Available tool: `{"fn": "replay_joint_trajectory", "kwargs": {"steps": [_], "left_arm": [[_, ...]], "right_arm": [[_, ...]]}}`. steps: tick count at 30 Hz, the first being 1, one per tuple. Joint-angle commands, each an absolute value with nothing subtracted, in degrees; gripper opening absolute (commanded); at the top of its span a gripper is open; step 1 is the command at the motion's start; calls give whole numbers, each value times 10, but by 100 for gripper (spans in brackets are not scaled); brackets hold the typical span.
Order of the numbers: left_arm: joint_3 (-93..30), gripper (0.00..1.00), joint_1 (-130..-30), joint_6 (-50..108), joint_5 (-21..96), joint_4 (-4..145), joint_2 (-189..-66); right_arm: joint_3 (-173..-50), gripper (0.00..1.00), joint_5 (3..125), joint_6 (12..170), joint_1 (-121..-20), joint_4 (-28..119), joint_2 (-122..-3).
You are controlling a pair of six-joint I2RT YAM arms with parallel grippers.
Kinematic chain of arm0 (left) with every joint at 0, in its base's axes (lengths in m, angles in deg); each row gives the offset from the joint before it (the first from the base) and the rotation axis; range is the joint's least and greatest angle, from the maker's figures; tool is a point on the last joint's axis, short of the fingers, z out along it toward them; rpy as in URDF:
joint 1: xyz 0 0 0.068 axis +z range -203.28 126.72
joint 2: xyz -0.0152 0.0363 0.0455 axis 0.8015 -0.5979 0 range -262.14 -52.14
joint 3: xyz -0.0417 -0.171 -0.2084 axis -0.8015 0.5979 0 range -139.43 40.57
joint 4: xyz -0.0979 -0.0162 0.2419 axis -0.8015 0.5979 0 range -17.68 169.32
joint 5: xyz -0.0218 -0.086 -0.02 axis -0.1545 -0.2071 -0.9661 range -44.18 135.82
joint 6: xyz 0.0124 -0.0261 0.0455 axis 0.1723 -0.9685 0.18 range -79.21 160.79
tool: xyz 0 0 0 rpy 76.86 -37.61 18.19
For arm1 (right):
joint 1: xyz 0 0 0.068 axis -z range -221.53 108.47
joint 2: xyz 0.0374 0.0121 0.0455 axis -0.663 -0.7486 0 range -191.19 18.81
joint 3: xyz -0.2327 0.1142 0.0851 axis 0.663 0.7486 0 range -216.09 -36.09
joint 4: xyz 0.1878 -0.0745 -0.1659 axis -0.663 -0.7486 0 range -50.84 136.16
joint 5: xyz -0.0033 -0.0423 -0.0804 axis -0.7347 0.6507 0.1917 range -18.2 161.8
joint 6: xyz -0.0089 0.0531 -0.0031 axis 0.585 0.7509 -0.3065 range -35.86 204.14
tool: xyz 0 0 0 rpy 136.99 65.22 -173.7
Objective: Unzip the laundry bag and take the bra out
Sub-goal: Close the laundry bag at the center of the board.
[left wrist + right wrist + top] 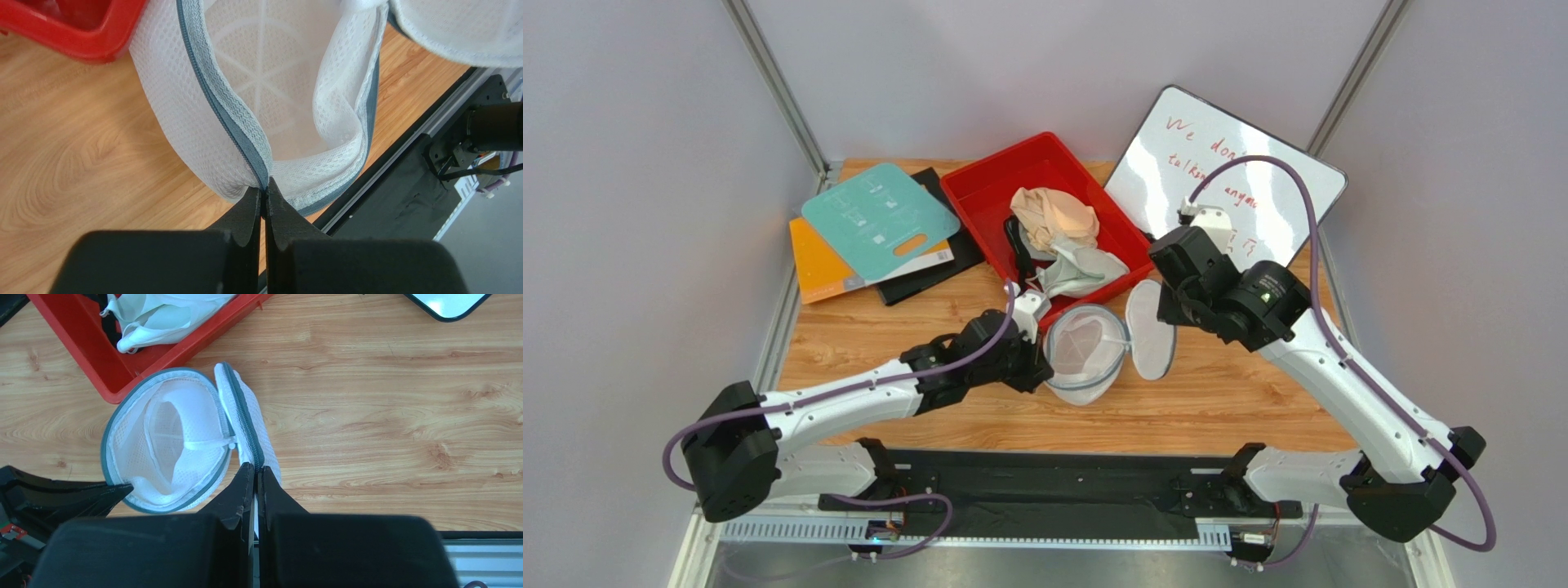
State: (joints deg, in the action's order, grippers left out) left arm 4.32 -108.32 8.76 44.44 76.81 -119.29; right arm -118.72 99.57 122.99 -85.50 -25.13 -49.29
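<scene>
The laundry bag (pixel 1085 349) (pixel 288 92) (pixel 166 441) is held up unzipped over the wooden table, just in front of the red bin (pixel 977 196). Its round lid (pixel 1149 328) (pixel 245 416) is flipped out to the right, and only white mesh shows inside. My left gripper (pixel 1038 359) (pixel 265 187) is shut on the grey zipper band at the bag's near-left rim. At the lid's edge, my right gripper (pixel 1165 309) (pixel 256 468) is shut on the zipper band. The beige bra (pixel 1054 218) lies crumpled in the red bin, clear of both grippers.
A pale grey garment (pixel 1081 270) (pixel 166 315) with black straps also lies in the bin. A whiteboard (pixel 1228 172) leans at the back right. A teal board (pixel 879 214), an orange folder (pixel 817 263) and a black folder (pixel 928 270) lie at the back left.
</scene>
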Motion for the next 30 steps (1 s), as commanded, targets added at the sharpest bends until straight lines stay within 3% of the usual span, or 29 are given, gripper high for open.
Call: {"fn": "replay_joint_trajectory", "kwargs": {"steps": [1,3,4,5,7,8,15,25,30], "left_arm": [[-5,0,-1085,106,451,793,-1207],[-14,5,-1085,106,453,804,-1199],[-15,17,-1086,102,455,806,-1192],[-16,40,-1086,101,456,807,-1176],[-20,55,-1087,99,469,813,-1160],[-22,82,-1088,100,476,818,-1143],[-39,84,-1089,95,445,757,-1144],[-100,82,-1090,8,319,530,-1344],[-101,80,-1091,-16,304,502,-1408]], "right_arm": [[-1216,0,1014,1215,-871,-265,-499],[-1216,0,1012,1212,-876,-268,-500],[-1213,0,1013,1211,-877,-268,-500],[-1212,0,1012,1211,-878,-269,-501],[-1204,0,1008,1211,-878,-266,-499],[-1202,0,1000,1210,-878,-261,-498],[-1184,0,954,1202,-887,-223,-483],[-1171,0,931,1208,-904,-198,-469],[-1168,0,931,1211,-904,-197,-464]]}}
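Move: The left hand, still pinching the bag's left rim, has the raised lid's middle about 16 cm to its right, 7 cm ahead and 6 cm higher; the red tray's middle is 23 cm straight ahead, 8 cm lower. The right hand still pinches the lid's outer edge; from it, the laundry bag lies about 13 cm left, 5 cm back and 13 cm below, the red tray 18 cm left, 14 cm ahead, 20 cm below. Left hand opens off the rim, rises, then 10 cm right towards the lid; right hand draws it left. ##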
